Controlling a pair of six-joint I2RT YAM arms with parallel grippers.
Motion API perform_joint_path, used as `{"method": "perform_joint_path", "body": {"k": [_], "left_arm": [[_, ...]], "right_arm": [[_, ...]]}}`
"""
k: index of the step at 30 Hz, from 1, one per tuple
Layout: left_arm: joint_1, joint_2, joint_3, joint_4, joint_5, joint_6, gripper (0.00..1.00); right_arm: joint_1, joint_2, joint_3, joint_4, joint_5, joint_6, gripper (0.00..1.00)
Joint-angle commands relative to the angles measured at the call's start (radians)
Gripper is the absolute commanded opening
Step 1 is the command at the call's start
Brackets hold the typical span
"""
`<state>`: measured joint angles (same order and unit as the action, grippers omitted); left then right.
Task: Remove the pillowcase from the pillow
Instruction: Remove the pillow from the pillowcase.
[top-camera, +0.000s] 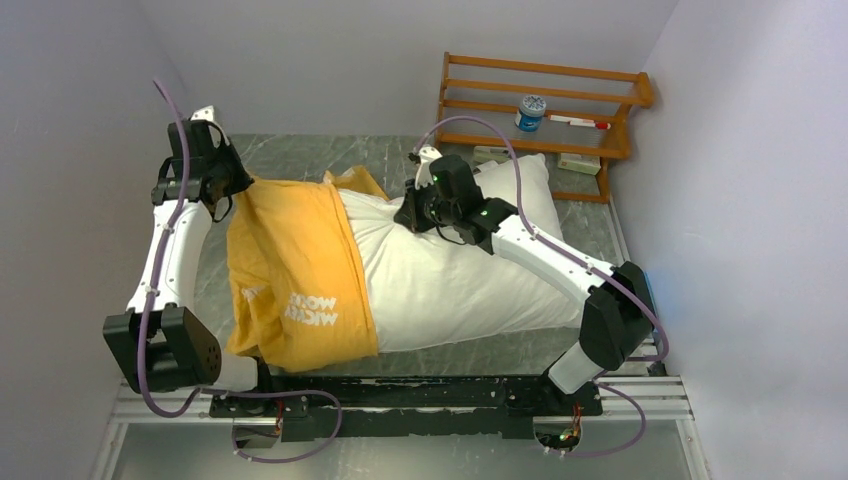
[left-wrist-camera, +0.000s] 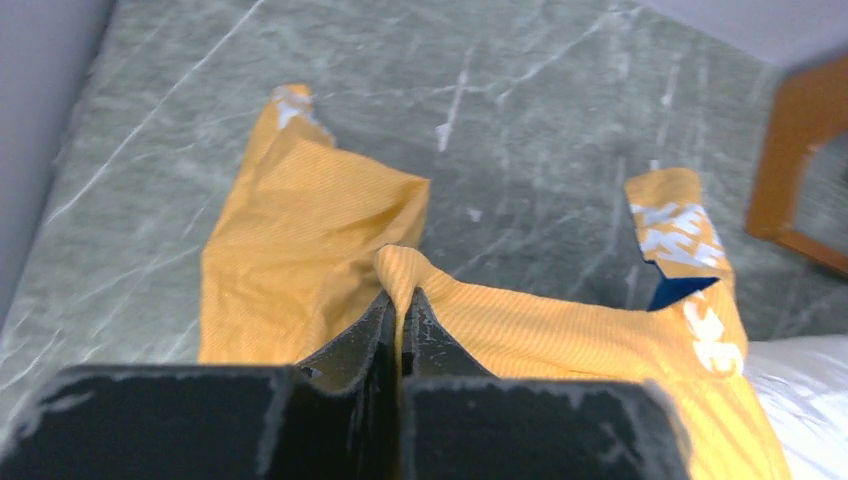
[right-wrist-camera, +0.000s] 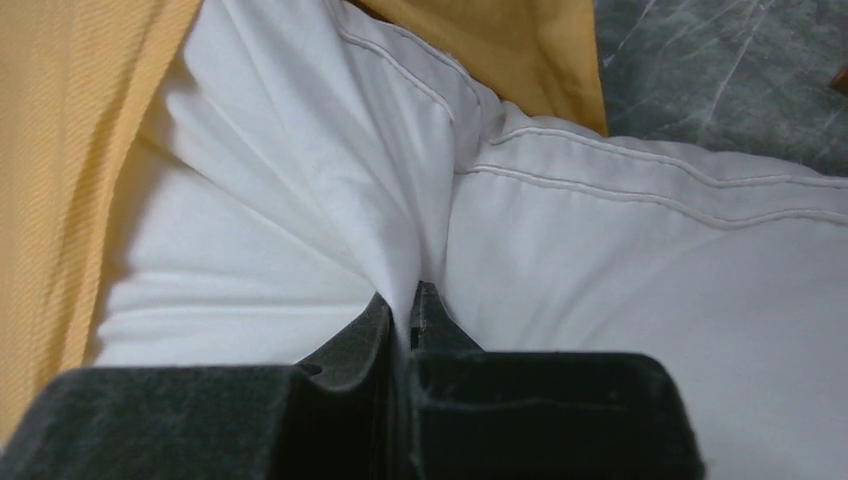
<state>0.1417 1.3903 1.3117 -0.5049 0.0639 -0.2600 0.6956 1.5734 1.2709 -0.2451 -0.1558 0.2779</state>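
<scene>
The pillowcase (top-camera: 290, 270) shows its yellow-orange side with white lettering and covers the left end of the white pillow (top-camera: 460, 270), which lies across the grey table. My left gripper (top-camera: 228, 192) is at the pillowcase's far left edge, shut on a fold of the yellow fabric (left-wrist-camera: 400, 275). A blue inner patch shows at the pillowcase's far corner (left-wrist-camera: 680, 290). My right gripper (top-camera: 412, 215) rests on the pillow's far edge, shut on a pinch of the white pillow fabric (right-wrist-camera: 405, 290). The pillowcase's open rim (right-wrist-camera: 60, 200) lies left of that pinch.
A wooden rack (top-camera: 545, 110) stands at the back right with a small blue-capped jar (top-camera: 531, 112) and a marker (top-camera: 578, 122) on it. White walls close in left, back and right. Bare grey marble-pattern table (left-wrist-camera: 500, 120) lies beyond the pillowcase.
</scene>
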Motion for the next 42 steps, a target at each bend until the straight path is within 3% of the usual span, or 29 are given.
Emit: {"method": "perform_joint_path", "body": {"k": [1, 5, 8, 11, 14, 15, 18, 21, 26, 30, 32, 36, 39, 42], "left_arm": [[0.032, -0.029, 0.047, -0.01, -0.347, 0.016, 0.05], [0.066, -0.043, 0.048, -0.041, -0.498, -0.008, 0.05], [0.085, -0.05, 0.058, -0.057, -0.501, -0.031, 0.05], [0.09, -0.051, 0.051, -0.048, -0.427, -0.05, 0.05], [0.09, -0.046, 0.022, -0.012, -0.247, -0.036, 0.05], [0.09, -0.042, 0.013, -0.016, -0.179, -0.049, 0.15], [0.09, -0.053, -0.052, 0.025, 0.055, -0.087, 0.58], [0.089, -0.099, -0.144, 0.082, 0.201, -0.123, 0.95], [0.085, -0.175, -0.226, 0.073, 0.335, -0.131, 0.97], [0.062, -0.255, -0.316, 0.072, 0.405, -0.119, 0.97], [0.02, -0.275, -0.34, 0.019, 0.365, -0.109, 0.97], [-0.144, -0.301, -0.352, -0.052, 0.205, -0.057, 0.97], [-0.236, -0.323, -0.378, -0.083, 0.133, -0.054, 0.97], [-0.244, -0.371, -0.428, -0.087, 0.159, -0.054, 0.97]], "right_arm": [[-0.066, 0.03, -0.018, -0.237, 0.23, 0.005, 0.0], [-0.171, 0.005, -0.013, -0.229, 0.247, 0.049, 0.0], [-0.236, -0.008, 0.009, -0.224, 0.223, 0.048, 0.0], [-0.245, 0.0, 0.051, -0.239, 0.234, 0.05, 0.0], [-0.243, -0.01, 0.05, -0.206, 0.164, 0.056, 0.0], [-0.241, -0.01, 0.044, -0.195, 0.12, 0.061, 0.0], [-0.228, 0.007, 0.045, -0.201, 0.09, 0.067, 0.0], [-0.222, 0.019, 0.044, -0.215, 0.064, 0.067, 0.0], [-0.221, 0.003, 0.052, -0.231, -0.003, 0.061, 0.09], [-0.21, -0.025, 0.114, -0.282, -0.061, 0.037, 0.32], [-0.19, -0.052, 0.136, -0.303, -0.065, 0.023, 0.46], [-0.121, -0.122, 0.152, -0.316, -0.02, 0.009, 0.62], [-0.023, -0.177, 0.122, -0.308, 0.062, 0.018, 0.66], [0.055, -0.228, 0.052, -0.295, 0.148, 0.062, 0.68]]}}
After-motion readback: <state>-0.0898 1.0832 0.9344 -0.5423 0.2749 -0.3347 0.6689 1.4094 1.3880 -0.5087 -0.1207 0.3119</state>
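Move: The left hand already grips the pillowcase's far edge; the pillowcase's bunched middle lies about 20 cm back, 10 cm right and 12 cm below. The right hand already pinches the pillow, whose middle is some 14 cm right, 6 cm back and 6 cm below it. From that right hand, the pillowcase's middle is about 20 cm left and 14 cm back, 8 cm below. Tugging pillowcase left and pillow right about 8 cm, both hands release; left swings back-right 20 cm, right lifts. ##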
